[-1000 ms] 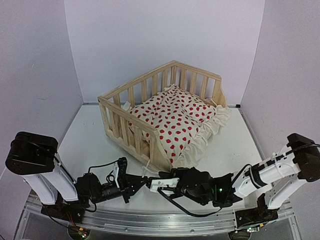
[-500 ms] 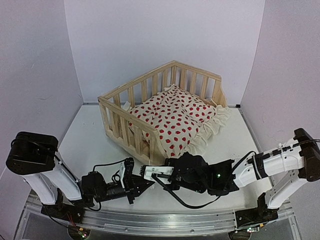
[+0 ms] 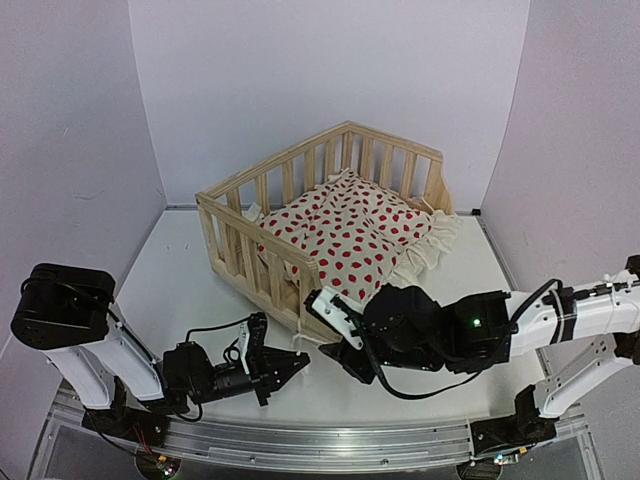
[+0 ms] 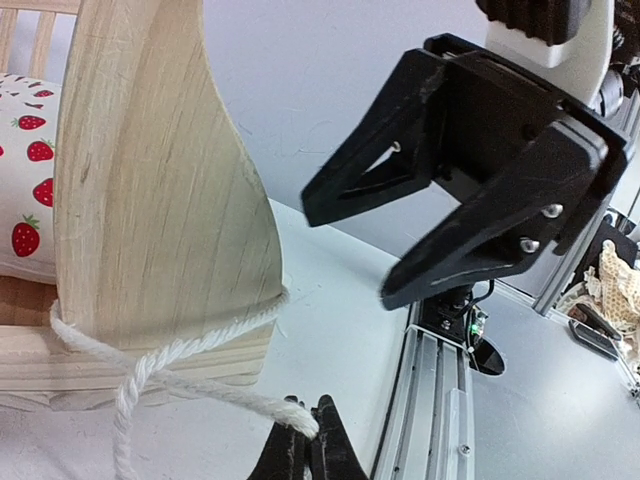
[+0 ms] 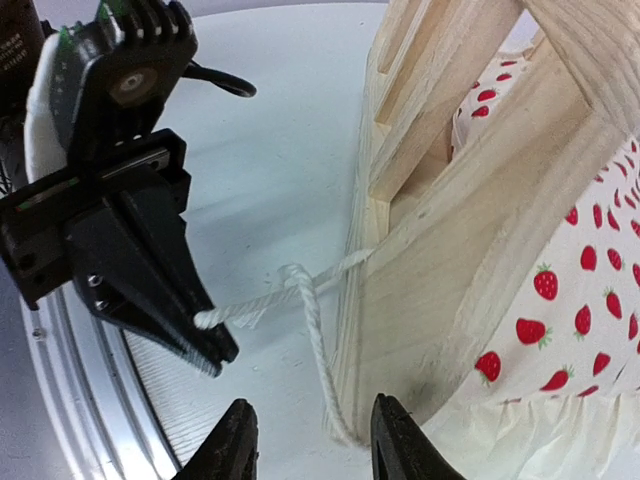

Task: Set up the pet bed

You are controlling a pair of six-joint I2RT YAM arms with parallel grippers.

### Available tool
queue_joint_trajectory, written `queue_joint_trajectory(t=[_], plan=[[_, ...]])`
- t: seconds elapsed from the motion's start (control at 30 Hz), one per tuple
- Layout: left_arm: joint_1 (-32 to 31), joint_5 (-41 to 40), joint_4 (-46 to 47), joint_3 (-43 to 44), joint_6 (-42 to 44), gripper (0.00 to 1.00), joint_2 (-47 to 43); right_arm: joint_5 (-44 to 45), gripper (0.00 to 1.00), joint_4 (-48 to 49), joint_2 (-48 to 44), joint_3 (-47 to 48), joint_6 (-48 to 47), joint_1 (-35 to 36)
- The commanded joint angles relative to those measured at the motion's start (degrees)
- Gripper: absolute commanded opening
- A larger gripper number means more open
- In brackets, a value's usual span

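The pet bed (image 3: 243,245) is a pale wooden frame with slatted rails, holding a white cushion with red spots (image 3: 345,232) whose ruffle hangs over the open front. A white tie string (image 5: 312,300) runs round the front corner post (image 5: 440,290) and is crossed into a loop. My left gripper (image 4: 308,445) is raised above the table and shut on the string's end. In the right wrist view that left gripper (image 5: 208,352) sits left of the post. My right gripper (image 5: 315,440) is open beside the post, the loose strand hanging between its fingers, untouched.
White walls enclose the table at the back and both sides. The metal base rail (image 3: 320,440) runs along the near edge, just in front of both grippers. The right gripper (image 4: 345,255) hangs open above and right of the left gripper's tips. Bare tabletop (image 3: 170,290) lies left of the bed.
My right gripper has opened and let go of the string, moving mostly upward. The left gripper stays shut on the string end and has barely moved.
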Motion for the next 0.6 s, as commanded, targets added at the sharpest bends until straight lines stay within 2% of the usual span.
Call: queue_joint_trajectory(t=[0.0,0.1,0.17,0.27,0.37,0.4,0.53,0.57], plan=[[-0.24,-1.56,0.16,1.06,-0.95,0.0,-2.12,-2.51,0.44,-0.26,-3.96,-3.61,12.02,4.23],[-0.23,-2.14,0.14,0.82,-1.26,0.0,-2.38,-2.8,0.49,12.26,-5.62,-12.4,8.84,5.74],[-0.2,-2.41,0.02,0.7,-1.35,0.0,-2.35,-2.3,0.54,26.78,-4.86,-19.23,3.96,6.09],[-0.24,-2.89,-0.03,1.0,-1.35,0.0,-1.99,0.25,0.61,44.4,2.57,-23.71,-3.67,6.13],[-0.23,-2.94,-0.06,1.22,-1.43,0.0,-1.64,4.37,0.73,66.77,13.37,-26.62,-10.08,5.94],[-0.26,-3.04,-0.07,1.21,-1.44,0.0,-1.59,5.36,0.75,72.89,17.16,-26.1,-11.81,5.81],[-0.24,-3.24,-0.12,1.15,-1.4,0.0,-1.83,7.93,0.69,84.41,27.43,-23.48,-11.35,4.06],[-0.18,-3.27,-0.15,1.1,-1.24,0.0,-1.98,8.81,0.71,86.83,29.5,-22.9,-11.62,3.96]])
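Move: The loose cord tail hangs beneath the crossing at the bed's near corner, roughly 7 cm to my right hand's left, 3 cm ahead and 9 cm below it. The cord end pinched in my left fingers is about 7 cm left, level fore and aft and 2 cm lower; the corner foot stands about 10 cm straight ahead and 14 cm down. From my left hand the tail is some 3 cm ahead, directly across and 6 cm below. I draw my right hand back about 5 cm, clear of the cord crossing, then drop it, some 14 cm down in all, curling forward and left again to come in low beneath my left hand, towards the hanging tail. My right fingers spread wider on the way and tip up slightly. My left hand holds nearly still, keeping its pinch on the cord end. ##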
